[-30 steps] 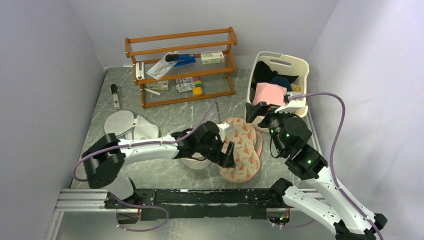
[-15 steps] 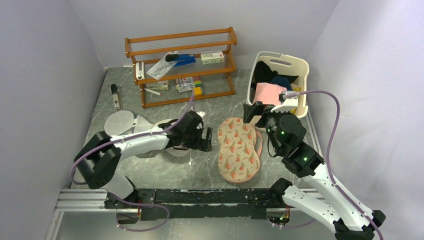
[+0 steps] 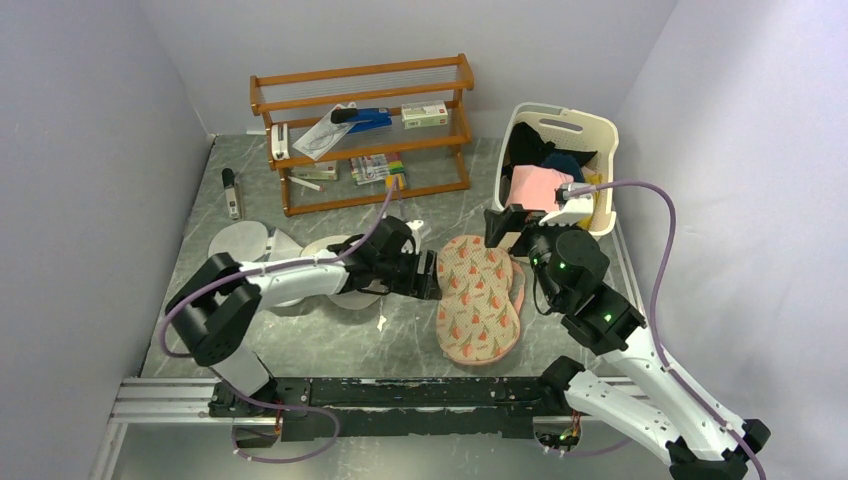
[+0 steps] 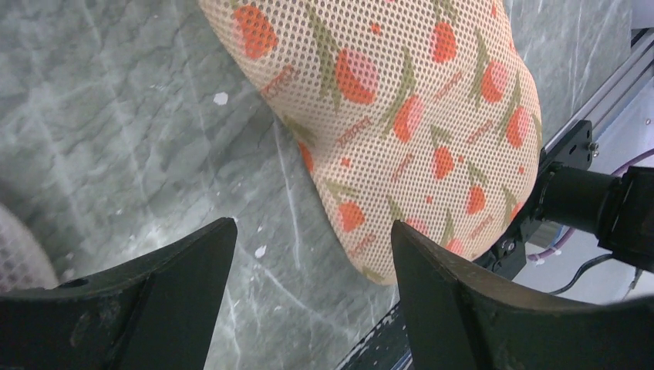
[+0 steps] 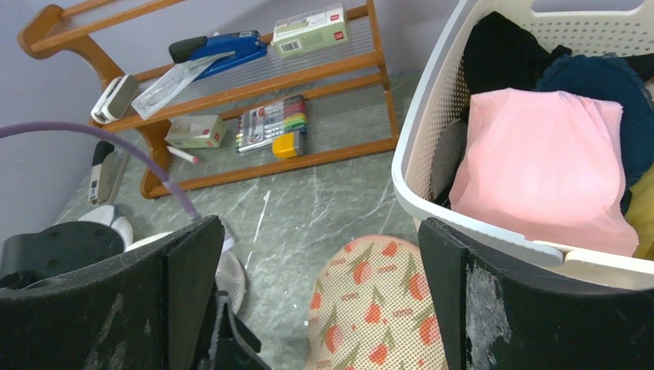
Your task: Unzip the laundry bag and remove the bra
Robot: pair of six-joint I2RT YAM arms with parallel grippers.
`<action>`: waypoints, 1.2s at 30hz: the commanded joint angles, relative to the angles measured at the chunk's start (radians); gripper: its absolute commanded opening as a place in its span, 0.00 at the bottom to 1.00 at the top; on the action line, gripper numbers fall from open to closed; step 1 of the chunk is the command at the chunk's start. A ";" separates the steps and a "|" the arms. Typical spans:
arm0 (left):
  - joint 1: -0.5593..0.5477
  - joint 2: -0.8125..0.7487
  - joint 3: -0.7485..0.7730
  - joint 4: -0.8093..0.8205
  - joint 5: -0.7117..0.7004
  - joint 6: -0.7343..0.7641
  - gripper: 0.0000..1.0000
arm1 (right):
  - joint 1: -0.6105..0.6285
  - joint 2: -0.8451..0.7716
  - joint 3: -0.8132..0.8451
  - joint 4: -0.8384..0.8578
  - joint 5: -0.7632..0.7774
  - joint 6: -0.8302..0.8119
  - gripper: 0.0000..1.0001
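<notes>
The peach-pink laundry bag (image 3: 480,298) with orange-red leafy print lies flat in the middle of the table, closed. It fills the top of the left wrist view (image 4: 401,108) and shows at the bottom of the right wrist view (image 5: 378,308). My left gripper (image 3: 428,276) is open and empty, right at the bag's left edge. My right gripper (image 3: 508,226) is open and empty, held above the bag's far end. No bra shows.
A white basket (image 3: 600,135) of clothes stands at the back right, close to the right gripper. A wooden shelf (image 3: 362,130) with small items stands at the back. Round white mesh bags (image 3: 240,243) lie at the left under the left arm.
My left gripper drew back left from over the bag, then moved right again to its left edge. The bag now lies flat. The right arm has barely moved.
</notes>
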 commanded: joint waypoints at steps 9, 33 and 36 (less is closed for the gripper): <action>-0.105 0.240 0.121 0.141 0.050 -0.064 0.73 | -0.008 -0.053 -0.069 0.010 -0.001 0.047 1.00; 0.047 -0.222 -0.169 0.135 -0.118 -0.222 0.07 | -0.007 0.253 -0.043 0.072 -0.628 -0.022 1.00; 0.079 -0.282 -0.176 0.100 -0.156 -0.261 0.07 | -0.004 0.382 -0.018 0.068 -0.741 -0.010 1.00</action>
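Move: The floral laundry bag lies with its middle about 9 cm to the right of the left gripper, 4 cm back and 6 cm below; its near-left edge, at the waist, is closer. The embroidered pouch sits some 9 cm left of the left gripper, 2 cm back and 5 cm below. From the right gripper, the bag is roughly 28 cm below, 5 cm back and 3 cm left; the laundry basket is about 13 cm ahead, 12 cm right and 20 cm lower. Bring the left gripper right and down about 5 cm, easing back a little, onto the laundry bag's left edge at the waist; close to pinch the mesh, then lift about 9 cm while pulling left and forward, the wrist swinging counter-clockwise. Let the right gripper sink slowly, then sweep it left about 11 cm and down towards the bag, fingers wide open, turning some 30 degrees counter-clockwise and tipping down. ##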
